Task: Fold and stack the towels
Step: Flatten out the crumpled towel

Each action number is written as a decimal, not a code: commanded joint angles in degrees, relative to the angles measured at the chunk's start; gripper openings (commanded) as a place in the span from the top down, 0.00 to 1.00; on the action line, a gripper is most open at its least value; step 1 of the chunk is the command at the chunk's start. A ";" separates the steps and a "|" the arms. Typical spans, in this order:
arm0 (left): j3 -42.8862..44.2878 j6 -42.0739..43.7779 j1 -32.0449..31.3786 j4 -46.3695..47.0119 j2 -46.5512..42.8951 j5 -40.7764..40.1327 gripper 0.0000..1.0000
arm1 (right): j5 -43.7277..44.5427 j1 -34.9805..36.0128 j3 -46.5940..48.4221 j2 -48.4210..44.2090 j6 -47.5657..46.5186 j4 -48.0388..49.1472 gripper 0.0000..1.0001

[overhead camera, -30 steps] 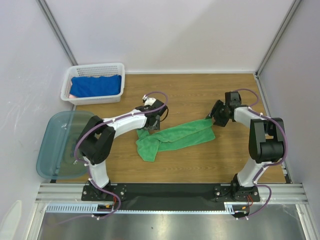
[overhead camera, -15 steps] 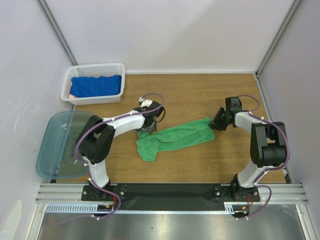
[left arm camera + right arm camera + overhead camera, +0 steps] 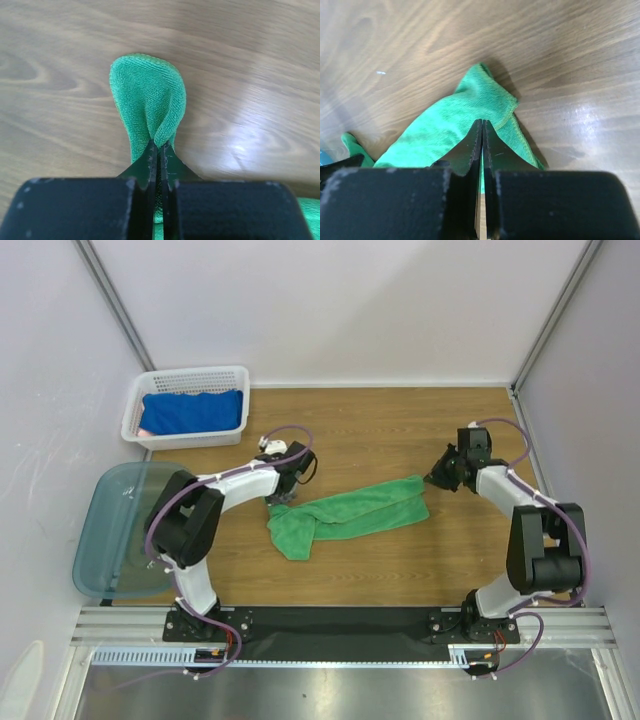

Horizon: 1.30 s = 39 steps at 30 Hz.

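Note:
A bright green towel (image 3: 350, 514) lies crumpled in a long band across the middle of the wooden table. My left gripper (image 3: 281, 497) is at its left end, shut on a raised fold of the green towel (image 3: 146, 95), which loops out beyond the fingertips (image 3: 152, 150). At the right end, my right gripper (image 3: 433, 479) is low over the table and shut on nothing above the corner of the green towel (image 3: 445, 125). A royal blue towel (image 3: 192, 411) lies in the white basket (image 3: 186, 379) at the back left.
A translucent teal tub (image 3: 112, 530) sits off the table's left edge beside the left arm. White walls enclose the table on the left, back and right. Bare wood (image 3: 380, 430) lies behind the green towel.
Both grippers have gone from open to shut, only the left one on the green towel. The left gripper has shifted a little left, the right one slightly up.

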 commanded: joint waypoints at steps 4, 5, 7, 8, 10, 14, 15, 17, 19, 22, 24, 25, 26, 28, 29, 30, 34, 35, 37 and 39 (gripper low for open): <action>-3.39 -10.88 4.31 -7.08 -9.86 -4.43 1.00 | 3.78 -0.30 2.68 -7.26 -2.15 -4.30 1.00; -4.27 -12.81 4.58 -7.35 -11.44 -4.35 1.00 | 4.13 -0.39 2.68 -8.92 -2.24 -5.17 1.00; -6.72 -14.49 5.28 -7.62 -16.78 -4.00 1.00 | 4.75 -0.56 2.60 -10.86 -2.32 -5.71 1.00; -7.61 -15.28 5.37 -7.18 -18.56 -3.56 1.00 | 4.75 -0.83 2.42 -12.18 -2.50 -6.06 1.00; -9.71 -16.25 5.63 -6.74 -22.94 -3.47 1.00 | 4.14 -1.00 1.90 -12.89 -2.85 -6.15 1.00; -12.45 -17.66 6.07 -6.74 -26.22 -3.03 1.00 | -1.21 -1.79 -0.56 -11.14 -3.99 -3.79 0.84; -12.80 -17.23 6.33 -6.04 -26.22 -1.72 1.00 | -3.14 -1.62 -0.83 -9.83 -4.08 -3.08 0.78; -13.59 -17.66 6.42 -6.38 -25.43 -1.10 1.00 | -4.91 -1.09 -1.09 -8.77 -4.17 -1.07 0.74; -14.21 -18.36 6.34 -7.52 -24.82 -0.48 1.00 | -6.32 0.39 -1.10 -7.36 -4.17 0.61 0.67; -15.78 -19.94 6.34 -7.53 -24.81 -0.04 1.00 | -7.64 2.59 -0.57 -5.17 -4.26 3.34 0.63; -16.75 -20.04 6.34 -7.27 -25.69 -0.04 1.00 | -7.65 3.47 -0.31 -3.94 -4.17 4.66 0.62; -17.45 -20.21 6.42 -7.27 -25.95 -0.30 1.00 | -7.56 4.17 -0.30 -2.62 -4.00 5.01 0.62; -17.72 -20.47 6.42 -7.18 -26.13 -0.48 1.00 | -7.64 4.36 -0.22 -1.83 -3.91 5.53 0.62; -18.42 -20.39 6.51 -7.09 -26.48 -0.48 1.00 | -7.64 4.62 -0.22 -0.60 -3.56 6.06 0.60; -18.60 -20.47 6.60 -7.18 -26.57 -0.39 1.00 | -7.91 4.79 -0.30 0.63 -3.47 6.85 0.60; -18.86 -20.48 6.69 -6.92 -26.48 -0.22 1.00 | -8.17 4.97 -0.30 1.16 -3.47 7.29 0.60; -20.18 -20.56 6.69 -6.56 -26.48 0.31 1.00 | -8.17 5.94 -0.22 3.97 -3.47 8.18 0.59; -20.27 -20.65 6.69 -6.56 -26.57 0.40 1.00 | -8.17 6.03 -0.39 4.42 -3.38 8.52 0.59; -20.80 -20.30 6.69 -6.04 -26.66 0.57 1.00 | -8.17 6.64 -0.65 5.38 -3.12 8.97 0.58; -20.98 -19.77 6.86 -5.77 -26.66 0.84 1.00 | -8.09 7.17 -0.66 6.00 -2.85 9.67 0.57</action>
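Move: The left hand already pinches the green towel's left corner. The bare table it pulls towards lies about 8 cm to its left, 8 cm back and barely below. The towel's loose lower flap is some 9 cm back and 3 cm right. The shut, empty right hand has the towel's far right corner about 2 cm left, 1 cm ahead and 5 cm below. The near right corner is about 9 cm back. Keeping its pinch on the towel's left corner, the left hand drags it left and back, about 8 cm each way, arching up some 7 cm and back down while turning counter-clockwise. The right hand, holding nothing, rises about 6 cm and opens partway, then swings left and sinks after the far right corner, ending a little below its starting height. ##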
